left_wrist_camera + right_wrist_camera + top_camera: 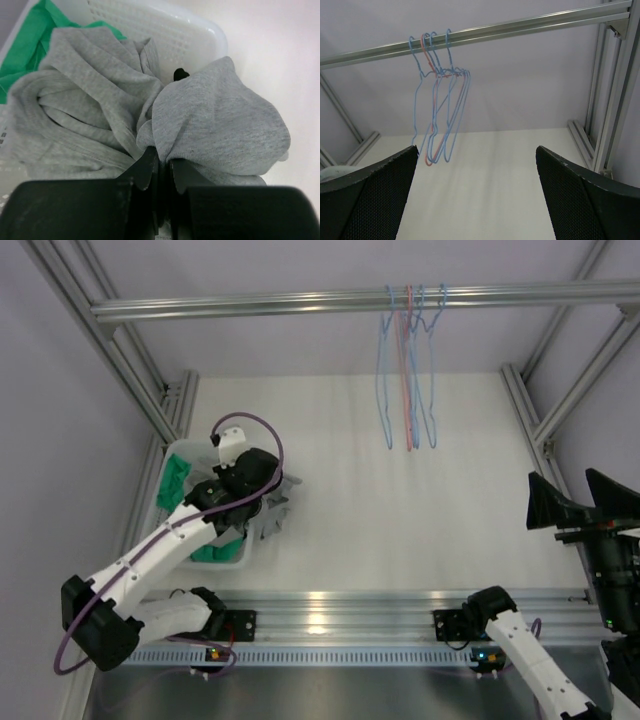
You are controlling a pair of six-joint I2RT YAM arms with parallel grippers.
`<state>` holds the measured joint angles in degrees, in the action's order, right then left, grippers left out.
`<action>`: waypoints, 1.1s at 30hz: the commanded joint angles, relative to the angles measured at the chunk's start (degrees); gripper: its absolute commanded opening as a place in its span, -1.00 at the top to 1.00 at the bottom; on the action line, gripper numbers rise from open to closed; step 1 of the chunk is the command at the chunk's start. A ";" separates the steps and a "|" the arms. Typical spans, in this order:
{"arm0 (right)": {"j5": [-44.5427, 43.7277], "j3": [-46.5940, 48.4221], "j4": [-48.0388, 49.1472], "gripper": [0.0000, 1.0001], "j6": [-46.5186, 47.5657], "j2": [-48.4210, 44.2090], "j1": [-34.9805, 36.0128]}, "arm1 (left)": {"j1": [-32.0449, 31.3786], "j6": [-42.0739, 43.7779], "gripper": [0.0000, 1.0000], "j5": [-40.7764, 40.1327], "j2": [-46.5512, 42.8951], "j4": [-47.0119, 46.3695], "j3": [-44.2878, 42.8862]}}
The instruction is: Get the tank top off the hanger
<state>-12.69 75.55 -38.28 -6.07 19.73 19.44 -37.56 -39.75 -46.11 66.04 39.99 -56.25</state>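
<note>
My left gripper (162, 162) is shut on a fold of the grey tank top (215, 120), which lies bunched in and over the rim of the white basket (165, 30). In the top view the left gripper (262, 508) sits over the basket's right side, with the grey cloth (278, 508) spilling onto the table. Several bare wire hangers (408, 370), blue and one red, hang from the rail; they also show in the right wrist view (440, 115). My right gripper (477, 195) is open and empty, and in the top view it (580, 502) is at the far right.
The white basket (182, 452) at the left holds green cloth (176, 480), which also shows in the left wrist view (30, 45). An aluminium rail (350, 302) crosses the top, with frame posts on both sides of the white table (400, 520).
</note>
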 commanded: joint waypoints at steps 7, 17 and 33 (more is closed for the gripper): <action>0.82 1.00 0.49 -0.99 0.62 0.23 0.24 | 0.65 0.64 1.00 -6.27 -4.34 2.11 -4.84; 1.44 2.23 0.49 -0.99 0.88 0.66 0.25 | 6.36 -3.76 1.00 -9.26 -8.99 5.28 -2.64; 2.32 2.41 1.02 -0.99 1.23 1.02 0.25 | 9.52 -4.11 1.00 -12.43 -12.52 8.35 -3.69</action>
<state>-11.05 76.23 -38.22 -5.69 19.88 19.44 -29.52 -43.44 -55.16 54.72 47.03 -58.39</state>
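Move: My left hand already holds the grey tank top, above the right part of the white basket; the basket's middle lies about 8 cm to my left, 4 cm ahead and 14 cm below. In it, the other grey garment lies some 5 cm left and 2 cm ahead, and the far green cloth roughly 16 cm left and 8 cm ahead, both about as low. From my idle right hand, the basket is about 65 cm left, 21 cm ahead and 42 cm below. With my left fingers still shut on the grey tank top, I first lift a few centimetres, then swing left over the basket and climb again, ending about 8 cm farther left and 6 cm higher. As I go, my wrist turns some 15 degrees counter-clockwise and my fingertips tip up by about 10. I don't let go. ##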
